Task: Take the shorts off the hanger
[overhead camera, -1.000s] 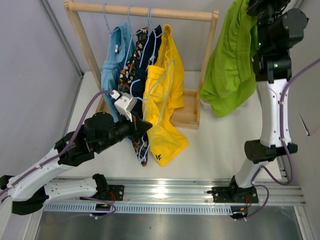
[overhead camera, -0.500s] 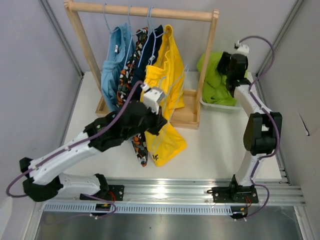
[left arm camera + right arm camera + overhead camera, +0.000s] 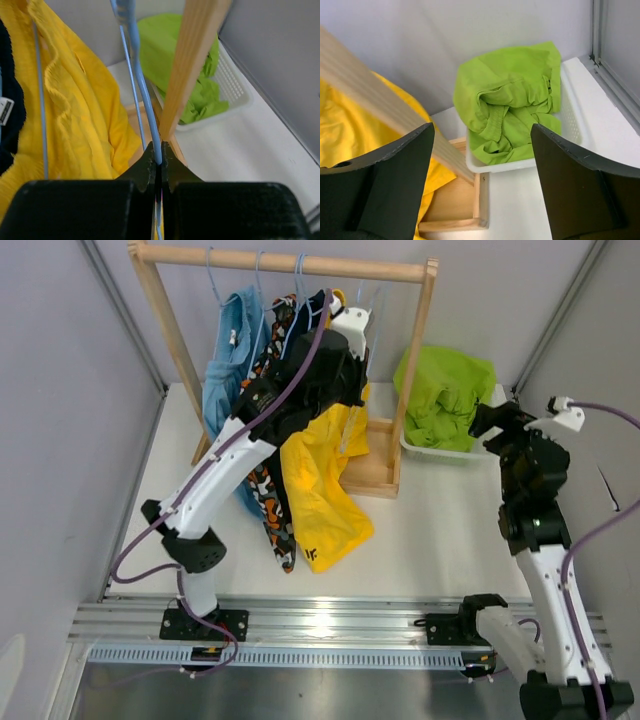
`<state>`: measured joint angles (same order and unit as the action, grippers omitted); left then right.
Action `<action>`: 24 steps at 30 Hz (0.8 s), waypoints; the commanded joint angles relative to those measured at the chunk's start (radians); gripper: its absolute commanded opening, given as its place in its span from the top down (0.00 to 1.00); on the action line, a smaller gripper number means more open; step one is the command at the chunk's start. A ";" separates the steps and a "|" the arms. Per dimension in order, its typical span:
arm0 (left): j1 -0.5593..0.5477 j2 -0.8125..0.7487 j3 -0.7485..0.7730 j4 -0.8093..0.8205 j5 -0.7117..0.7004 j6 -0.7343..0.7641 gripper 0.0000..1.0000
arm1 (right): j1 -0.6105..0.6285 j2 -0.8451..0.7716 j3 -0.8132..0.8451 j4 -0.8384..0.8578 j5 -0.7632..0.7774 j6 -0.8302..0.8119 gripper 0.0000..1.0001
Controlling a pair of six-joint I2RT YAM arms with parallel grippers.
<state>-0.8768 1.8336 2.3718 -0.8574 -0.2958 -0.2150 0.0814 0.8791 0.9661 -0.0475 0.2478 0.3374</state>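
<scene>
My left gripper is shut on a thin light blue wire hanger, just beside the yellow shorts. From above, the left gripper is raised high among the clothes on the wooden rack. Light blue shorts, camouflage shorts, navy shorts and yellow shorts hang there. The lime green shorts lie crumpled in a white basket. My right gripper is open and empty, drawn back in front of the lime green shorts.
The rack's right wooden post stands right behind the left fingertips, and its base frame abuts the white basket. Grey walls close in on both sides, and a metal rail runs along the near edge.
The right gripper lowered the lime green shorts into the basket, opened and pulled back. The left arm carried the hanger up from in front of the yellow shorts toward the rail.
</scene>
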 commanded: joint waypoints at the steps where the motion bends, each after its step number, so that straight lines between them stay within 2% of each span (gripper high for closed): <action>1: 0.054 0.104 0.173 -0.042 -0.011 0.045 1.00 | 0.011 -0.107 -0.073 -0.123 -0.062 0.037 0.16; 6: 0.104 0.138 0.175 0.095 0.041 0.031 1.00 | 0.035 -0.244 -0.139 -0.169 -0.114 0.069 0.16; 14: 0.114 0.210 0.211 0.280 0.078 0.052 1.00 | 0.061 -0.270 -0.171 -0.178 -0.163 0.086 0.17; 24: 0.122 0.256 0.216 0.366 0.069 0.023 1.00 | 0.077 -0.289 -0.185 -0.181 -0.168 0.080 0.17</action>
<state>-0.7654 2.0682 2.5423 -0.5755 -0.2394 -0.1833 0.1478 0.6022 0.7853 -0.2451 0.0982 0.4114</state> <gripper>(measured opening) 0.036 0.829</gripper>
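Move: The left hand holds an empty blue hanger. The free stretch of the rack's top bar lies about 13 cm ahead, 2 cm to the right and 14 cm above it. The yellow shorts hang some 5 cm left and 4 cm ahead, lower down; the rack's right post stands 13 cm ahead and 8 cm right. From the right hand, the bar spot is about 14 cm ahead, 18 cm left and 19 cm up; the green shorts lie 24 cm straight ahead, well below. Keeping its pinch on the blue hanger, the left hand carries it forward about 10 cm towards the rack's top bar, between the yellow shorts and the right post, fast and then slowing. It dips slightly, then rises and eases right as the fingers tip up some 10 degrees. The right hand, empty and wide open, backs off from the green shorts, sinking and drifting left. ##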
